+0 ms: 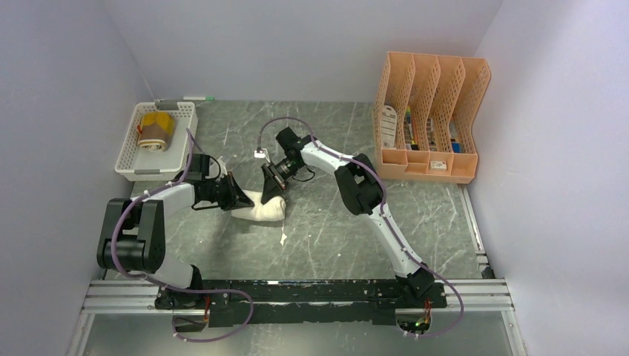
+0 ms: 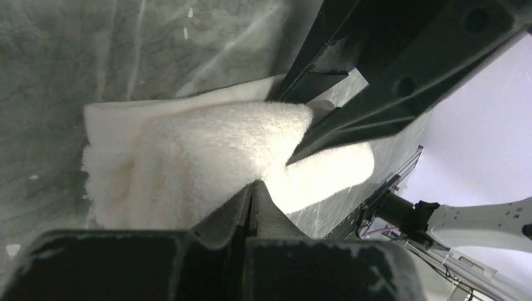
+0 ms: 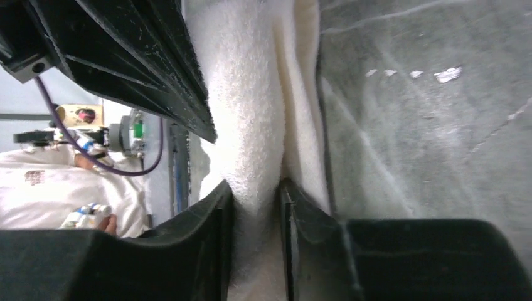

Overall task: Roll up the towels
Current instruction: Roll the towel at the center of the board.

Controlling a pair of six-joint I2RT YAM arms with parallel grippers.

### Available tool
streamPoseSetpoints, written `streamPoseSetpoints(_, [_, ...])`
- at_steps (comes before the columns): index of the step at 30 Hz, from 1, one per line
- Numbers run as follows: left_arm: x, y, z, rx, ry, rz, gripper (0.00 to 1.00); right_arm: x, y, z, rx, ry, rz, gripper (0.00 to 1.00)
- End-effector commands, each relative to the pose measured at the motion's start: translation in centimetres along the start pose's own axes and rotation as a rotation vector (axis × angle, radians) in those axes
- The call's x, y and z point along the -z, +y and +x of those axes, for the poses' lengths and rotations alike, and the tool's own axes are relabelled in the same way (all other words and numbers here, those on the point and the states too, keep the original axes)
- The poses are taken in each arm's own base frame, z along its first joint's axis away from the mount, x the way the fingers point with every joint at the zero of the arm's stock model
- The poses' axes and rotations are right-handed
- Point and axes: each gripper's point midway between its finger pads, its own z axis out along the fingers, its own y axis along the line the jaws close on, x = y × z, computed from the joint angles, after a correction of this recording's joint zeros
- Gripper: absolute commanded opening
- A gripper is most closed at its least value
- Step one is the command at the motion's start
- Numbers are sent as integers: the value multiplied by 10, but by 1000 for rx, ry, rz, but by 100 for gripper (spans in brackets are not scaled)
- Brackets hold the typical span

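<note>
The cream-white towel (image 1: pixel 259 210) lies rolled on the grey marble table, between the two grippers. My left gripper (image 1: pixel 241 199) is at its left end. In the left wrist view its fingers are together, tips (image 2: pixel 254 185) pressed against the towel (image 2: pixel 188 157), no cloth showing between them. My right gripper (image 1: pixel 268 194) comes down on the roll from behind. In the right wrist view a fold of the towel (image 3: pixel 251 94) fills the gap between its fingers (image 3: pixel 256 188), touching both. The mustard-yellow and brown towel (image 1: pixel 156 132) lies rolled in the white basket (image 1: pixel 126 159).
An orange file rack (image 1: pixel 430 119) stands at the back right. A white scrap (image 1: pixel 284 239) lies in front of the roll. A marker (image 1: pixel 196 98) lies by the back wall.
</note>
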Motion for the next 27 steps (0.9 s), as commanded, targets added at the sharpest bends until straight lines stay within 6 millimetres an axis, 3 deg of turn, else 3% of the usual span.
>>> streamPoseSetpoints(1, [-10,21,-8,54,-57,-63,7,3,-31,3,60,20,174,48])
streamPoseSetpoints(3, [-12,24,-7,67,-56,-67,7,13,-30,-1,101,21,230,64])
streamPoseSetpoints(6, [-13,28,-4,72,-49,-86,7,41,-32,-21,184,-33,444,68])
streamPoseSetpoints(10, [-12,34,-2,71,-48,-113,7,108,-20,-71,323,-226,797,69])
streamPoseSetpoints(12, [-12,36,0,73,-46,-122,7,137,10,-95,418,-371,883,71])
streamPoseSetpoints(15, [-12,40,3,76,-40,-136,7,156,62,-99,563,-524,895,99])
streamPoseSetpoints(17, [-12,42,5,79,-36,-141,7,149,81,-86,622,-529,878,100])
streamPoseSetpoints(22, [-13,47,10,83,-27,-155,7,90,108,-53,731,-482,847,100])
streamPoseSetpoints(27, [-14,50,12,89,-26,-162,7,41,122,-43,724,-550,631,95])
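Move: Under both hands lies the cream rolled towel, its middle about 1 cm back, 1 cm left and 1 cm below the right hand, whose fingers straddle its far edge. From the left hand's shut fingertips, which rest on the towel, that middle is some 2 cm right, 1 cm back and 3 cm lower. The pale scrap on the board lies about 10 cm back and 5 cm right of the right hand, the basket some 18 cm ahead and 27 cm left of the left hand. Letting go of the towel, the right hand opens wide, draws out forward (about 8 cm), right and up, then swings back and left over the towel's right part, ending some 14 cm above its start, wrist turned about 60 degrees so the fingers point more down. The left hand's shut fingertips stay on the towel, sinking a further 1.5 cm. ##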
